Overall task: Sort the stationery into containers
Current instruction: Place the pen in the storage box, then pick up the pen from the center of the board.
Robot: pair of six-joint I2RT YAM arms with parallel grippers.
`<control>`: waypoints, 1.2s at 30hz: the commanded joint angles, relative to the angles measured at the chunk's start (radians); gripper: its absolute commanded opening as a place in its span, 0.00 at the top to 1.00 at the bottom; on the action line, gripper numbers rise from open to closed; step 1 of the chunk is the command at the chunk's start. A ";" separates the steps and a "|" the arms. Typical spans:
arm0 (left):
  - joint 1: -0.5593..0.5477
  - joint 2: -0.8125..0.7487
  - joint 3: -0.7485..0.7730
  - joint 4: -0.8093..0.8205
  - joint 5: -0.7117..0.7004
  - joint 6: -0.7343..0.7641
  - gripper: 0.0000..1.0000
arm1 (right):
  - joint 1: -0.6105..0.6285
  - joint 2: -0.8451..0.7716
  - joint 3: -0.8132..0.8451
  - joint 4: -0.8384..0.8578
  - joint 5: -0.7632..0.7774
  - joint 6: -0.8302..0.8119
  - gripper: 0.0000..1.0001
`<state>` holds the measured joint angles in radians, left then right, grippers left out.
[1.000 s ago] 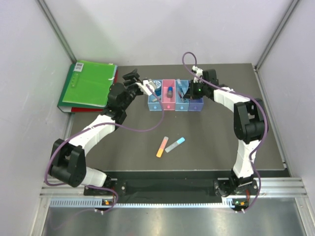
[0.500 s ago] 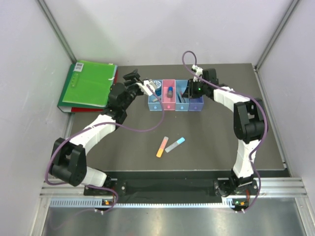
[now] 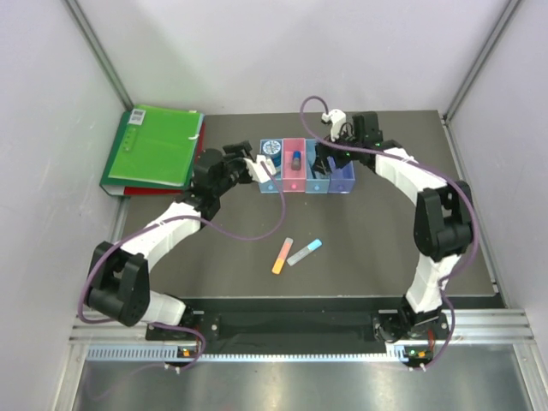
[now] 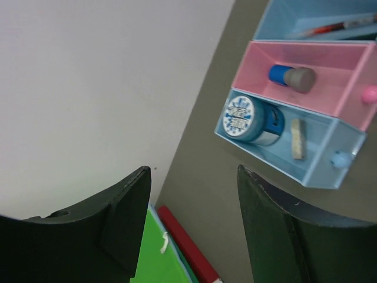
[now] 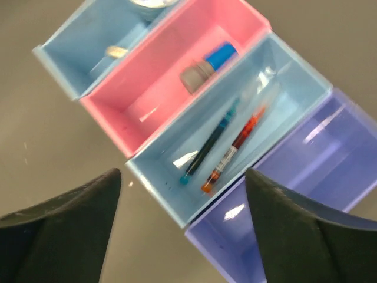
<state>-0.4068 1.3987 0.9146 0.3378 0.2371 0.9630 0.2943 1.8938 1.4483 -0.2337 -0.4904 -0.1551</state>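
The containers [image 3: 306, 169] are a joined row of bins at the back of the table. The blue tape roll [image 4: 254, 119] lies in the left light blue bin [image 3: 271, 168]. The blue-capped piece [image 5: 209, 66] lies in the pink bin [image 3: 294, 167]. A thin blue pen [image 5: 212, 141] and a red pen [image 5: 235, 147] rest side by side in the third bin [image 5: 235, 127]. My right gripper [image 5: 182, 174] hangs open above that bin, holding nothing. My left gripper [image 4: 193, 177] is open and empty, just left of the row. An orange-pink stick [image 3: 282, 256] and a grey stick [image 3: 305, 252] lie on the table.
A big green folder [image 3: 152, 145] lies on a red one at the back left, close to the left of my left gripper [image 3: 253, 165]. A small beige piece [image 4: 298, 138] sits beside the tape roll. The purple bin [image 5: 330, 153] holds nothing. Walls enclose the table on three sides.
My right gripper has gone from shut to open over the bins, and it has risen a little. My left gripper has come down slightly beside the row.
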 commanded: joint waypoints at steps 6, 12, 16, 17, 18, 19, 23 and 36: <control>0.005 -0.073 -0.068 0.067 -0.111 -0.069 0.32 | 0.060 -0.229 -0.015 -0.392 -0.141 -0.676 0.00; 0.006 -0.112 -0.088 0.167 -0.308 -0.155 0.24 | 0.123 -0.356 -0.228 -0.504 -0.028 -1.039 0.00; 0.006 -0.158 -0.112 0.150 -0.311 -0.168 0.20 | 0.160 -0.374 -0.328 -0.509 0.026 -1.164 0.00; 0.006 -0.171 -0.117 0.148 -0.317 -0.173 0.19 | 0.176 -0.368 -0.328 -0.541 0.027 -1.211 0.00; 0.006 -0.179 -0.123 0.145 -0.329 -0.178 0.19 | 0.187 -0.354 -0.325 -0.550 0.032 -1.228 0.00; 0.006 -0.185 -0.123 0.139 -0.340 -0.190 0.18 | 0.196 -0.346 -0.324 -0.559 0.039 -1.239 0.00; 0.010 -0.205 -0.126 0.127 -0.383 -0.224 0.14 | 0.279 -0.309 -0.318 -0.564 0.050 -1.282 0.00; 0.010 -0.290 -0.141 0.125 -0.433 -0.244 0.08 | 0.414 -0.194 -0.359 -0.517 0.036 -1.272 0.03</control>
<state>-0.4007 1.1648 0.7895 0.4252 -0.1738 0.7361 0.6861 1.6810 1.1038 -0.7670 -0.4267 -1.4071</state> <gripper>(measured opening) 0.918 0.989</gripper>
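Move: The blue-capped highlighter is what my empty right hand goes for: about 24 cm back from it, 7 cm to its left and some 13 cm lower. The orange highlighter lies beside it, 25 cm back and 13 cm to this hand's left. The pens already lie in the storage box, some 7 cm ahead, 3 cm left and 12 cm below. From my left hand the blue-capped highlighter is about 20 cm back, 13 cm right and 24 cm down. With the pen already let go, I lift my right hand about 6 cm off the storage box while drawing it back. I then bring it down as it goes on back, some 22 cm in all, to just above the blue-capped highlighter, spreading the fingers fully, swinging them well counter-clockwise and pointing them steeply down. My left hand dips, then moves left and up, away from the box, opening wider. ##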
